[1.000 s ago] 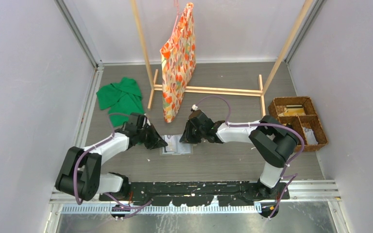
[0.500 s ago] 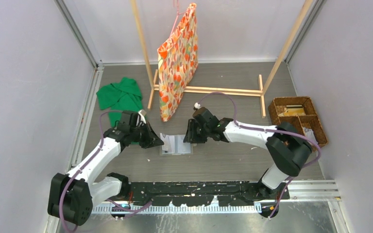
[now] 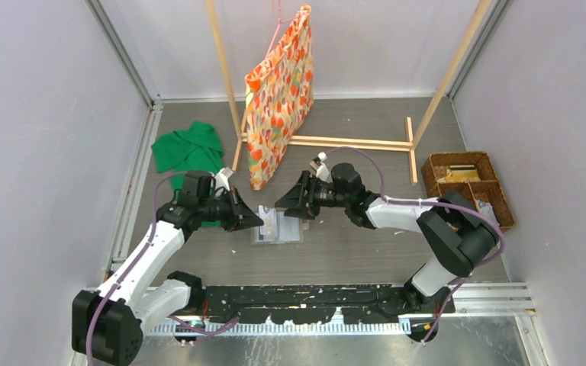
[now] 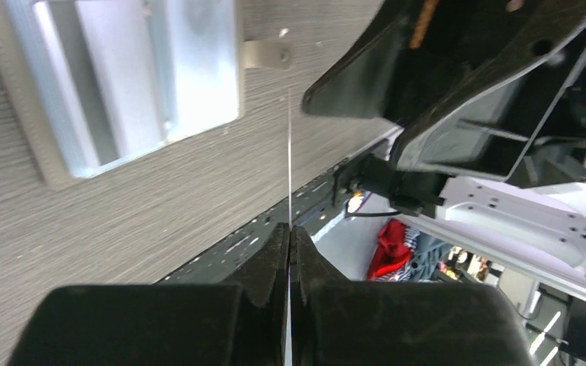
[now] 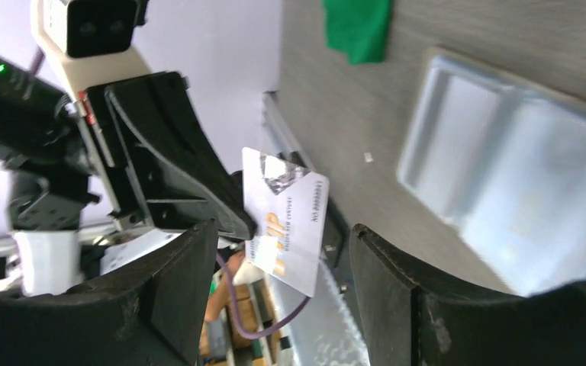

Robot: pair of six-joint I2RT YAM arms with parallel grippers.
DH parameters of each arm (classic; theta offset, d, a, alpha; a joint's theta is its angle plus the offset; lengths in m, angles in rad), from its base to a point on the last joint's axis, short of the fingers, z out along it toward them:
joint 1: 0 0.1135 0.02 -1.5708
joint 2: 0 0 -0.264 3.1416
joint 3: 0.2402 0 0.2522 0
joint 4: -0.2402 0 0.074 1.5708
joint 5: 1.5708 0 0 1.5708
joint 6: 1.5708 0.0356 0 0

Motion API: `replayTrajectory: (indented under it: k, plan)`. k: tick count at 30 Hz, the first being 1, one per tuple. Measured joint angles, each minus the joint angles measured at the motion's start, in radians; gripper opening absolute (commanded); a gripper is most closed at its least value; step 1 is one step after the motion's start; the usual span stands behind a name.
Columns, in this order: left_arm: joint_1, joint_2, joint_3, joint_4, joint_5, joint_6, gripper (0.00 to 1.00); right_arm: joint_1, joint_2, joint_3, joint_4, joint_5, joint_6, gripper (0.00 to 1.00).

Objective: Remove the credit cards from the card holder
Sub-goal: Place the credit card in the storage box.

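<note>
The grey card holder lies open and flat on the table between the arms, pale pocket panels up; it also shows in both wrist views. My left gripper is shut on a white credit card with gold lettering, held above the holder. In the left wrist view the card is edge-on, a thin line. My right gripper faces the left one with its jaws wide open. The card shows between its fingers, touching neither.
A patterned orange bag hangs from a wooden rack just behind both grippers. A green cloth lies at the back left. A brown wicker basket with compartments stands at the right edge.
My right gripper has opened wide and risen, turning towards the left gripper. The left arm has stretched out and lifted, still holding the card. The hanging bag has swung slightly.
</note>
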Motion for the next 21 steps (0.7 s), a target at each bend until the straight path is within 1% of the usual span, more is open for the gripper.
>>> replayTrajectory:
  k: [5, 11, 13, 14, 15, 21]
  plan:
    - [0.0, -0.035, 0.0, 0.07, 0.038, -0.047, 0.01, 0.006, 0.053, -0.008, 0.224, -0.104, 0.129, 0.7]
    - [0.0, -0.036, 0.0, 0.122, 0.068, -0.081, 0.01, 0.006, 0.075, -0.017, 0.356, -0.163, 0.201, 0.68]
    - [0.0, -0.036, 0.0, 0.137, 0.076, -0.091, 0.01, 0.005, 0.081, -0.025, 0.397, -0.175, 0.224, 0.65]
    - [0.0, -0.036, 0.0, 0.144, 0.078, -0.098, 0.01, 0.005, 0.084, -0.027, 0.41, -0.181, 0.231, 0.6]
    - [0.0, -0.036, 0.0, 0.152, 0.081, -0.103, 0.01, 0.005, 0.086, -0.03, 0.424, -0.186, 0.241, 0.53]
    - [0.0, -0.036, 0.0, 0.185, 0.096, -0.121, 0.01, 0.004, 0.106, -0.04, 0.474, -0.201, 0.276, 0.07]
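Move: The credit card is already pinched in the left gripper, its middle about 1 cm ahead, 2 cm right and 2 cm below the left hand point. The right gripper hangs open some 6 cm to the right of the left hand, 3 cm farther out and level with it. From the right hand the card lies about 4 cm left, 2 cm back and 2 cm below. The open card holder is on the table about 12 cm under both hands: 3 cm ahead and 3 cm right of the left, 3 cm left of the right and level with it fore and aft. Bring the open right gripper up about 5 cm while drawing it back and slightly left onto the credit card's free edge, tipping its fingers up some 15 degrees; once it is there, close its fingers around the card. Meanwhile raise the left gripper by nearly as much, edging right towards the right gripper with its fingers tipping up, and keep the card pinched. ##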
